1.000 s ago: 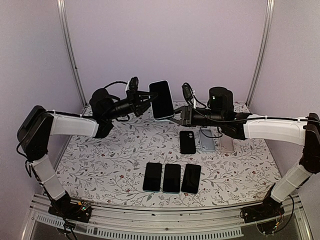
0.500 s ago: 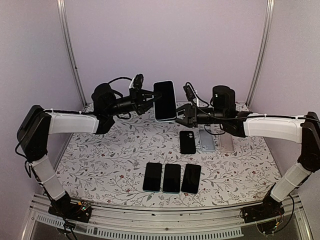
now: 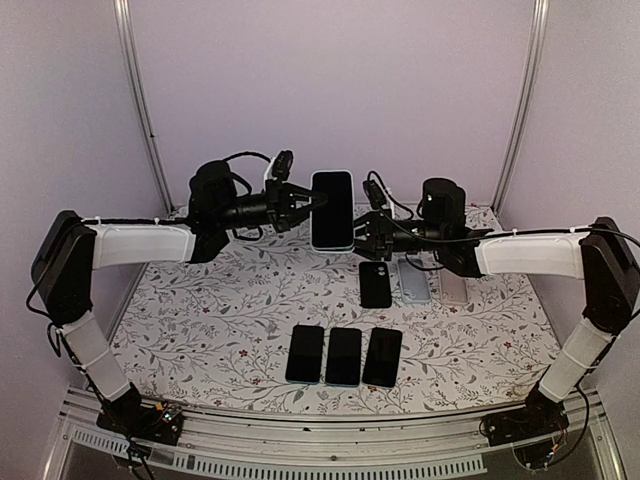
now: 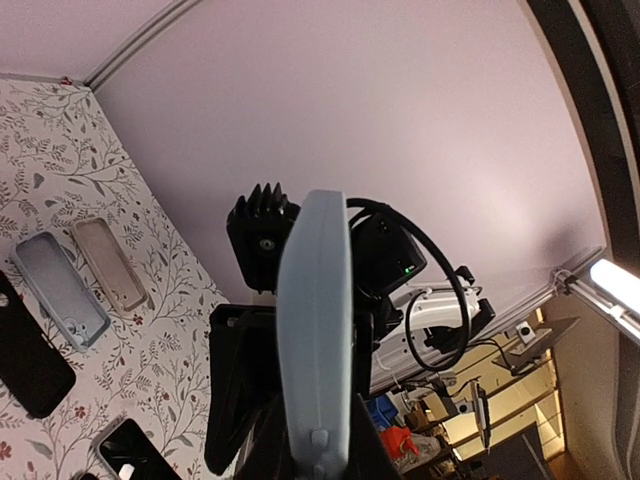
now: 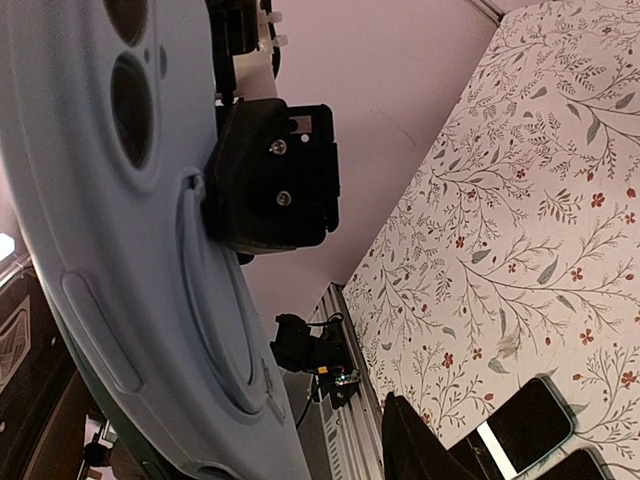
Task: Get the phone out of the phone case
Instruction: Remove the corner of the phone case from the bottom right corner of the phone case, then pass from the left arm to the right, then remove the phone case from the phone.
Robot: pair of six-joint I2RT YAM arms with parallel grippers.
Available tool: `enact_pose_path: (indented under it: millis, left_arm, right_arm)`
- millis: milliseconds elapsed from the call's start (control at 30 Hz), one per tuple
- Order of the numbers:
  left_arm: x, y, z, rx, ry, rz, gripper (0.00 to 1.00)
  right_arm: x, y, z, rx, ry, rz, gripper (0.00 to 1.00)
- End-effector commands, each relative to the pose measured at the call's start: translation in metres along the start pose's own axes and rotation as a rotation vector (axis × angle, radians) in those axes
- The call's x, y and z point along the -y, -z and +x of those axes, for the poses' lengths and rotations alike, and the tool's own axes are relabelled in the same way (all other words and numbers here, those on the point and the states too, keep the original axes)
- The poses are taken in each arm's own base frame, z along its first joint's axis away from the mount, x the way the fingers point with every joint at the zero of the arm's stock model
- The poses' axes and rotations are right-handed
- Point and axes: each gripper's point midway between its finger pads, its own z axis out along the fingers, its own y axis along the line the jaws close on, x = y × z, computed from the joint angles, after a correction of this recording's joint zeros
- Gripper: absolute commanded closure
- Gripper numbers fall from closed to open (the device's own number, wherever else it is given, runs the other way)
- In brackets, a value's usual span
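Note:
The phone [image 3: 333, 208] sits in a light blue phone case [image 4: 315, 330] and is held upright in the air above the back of the table, screen toward the top camera. My left gripper [image 3: 300, 203] is shut on the case's left edge; in the left wrist view the case runs edge-on between its fingers. My right gripper [image 3: 365, 232] is at the case's lower right corner and stands open. In the right wrist view the case's back [image 5: 110, 220] with its camera cutouts fills the left. One dark fingertip [image 5: 410, 445] stands apart from it.
A black phone case [image 3: 375, 284] lies on the floral table, with a bluish empty case [image 3: 414, 282] and a clear one [image 3: 453, 285] to its right. Three dark phones [image 3: 343, 356] lie in a row near the front. Metal frame posts [image 3: 140, 110] stand at the back corners.
The left arm has carried the cased phone a little to the right and turned it more upright. The right gripper has opened off the case's lower corner.

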Motion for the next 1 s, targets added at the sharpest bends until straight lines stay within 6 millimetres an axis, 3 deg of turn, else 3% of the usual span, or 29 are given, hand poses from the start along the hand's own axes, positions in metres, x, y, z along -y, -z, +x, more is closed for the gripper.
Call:
enact_pose_path:
  millis: [0,233,367,600,800,967]
  left_arm:
    - [0.024,-0.019,0.059,-0.221,0.031,0.074,0.96]
    - [0.025,-0.02,0.049,-0.186,0.026,0.061,0.73]
    - [0.027,-0.018,0.041,-0.157,0.019,0.05,0.58]
    - [0.028,-0.002,0.026,-0.088,0.002,0.004,0.34]
    - [0.019,0.011,0.025,-0.056,0.008,-0.075,0.24]
    - [0.017,0.024,0.029,-0.04,0.02,-0.097,0.22]
  right_arm:
    - [-0.021,0.006,-0.047,0.173,0.069,-0.058,0.65]
    - [-0.023,0.007,-0.047,0.172,0.059,-0.072,0.88]
    - [-0.021,0.008,-0.045,0.175,0.06,-0.069,0.95]
    - [-0.021,0.011,-0.046,0.189,0.069,-0.064,0.99]
    - [-0.023,0.013,-0.053,0.229,0.102,-0.068,1.0]
    - [-0.03,0.014,-0.064,0.285,0.155,-0.092,1.0]
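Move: The right hand stands, fingers part open, at the bottom right corner of the blue phone case, the corner being about 1 cm to its left and 1 cm lower. The left hand grips the upper left edge; that corner lies some 6 cm to its right, 4 cm back and 6 cm below. From the right hand, the black case on the table is about 15 cm ahead and 6 cm right, the nearest table phone 5 cm back and 7 cm right, both roughly 27 cm below. The right fingers close on the bottom right corner, pinching the case rim with one finger between rim and phone, while the left hand keeps its grip only until they have nearly shut. The left fingers then spread wide and the left hand backs off about 3 cm towards the base, still straddling the left edge, as the right hand carries its grip up about 3 cm and forward some 2 cm. ##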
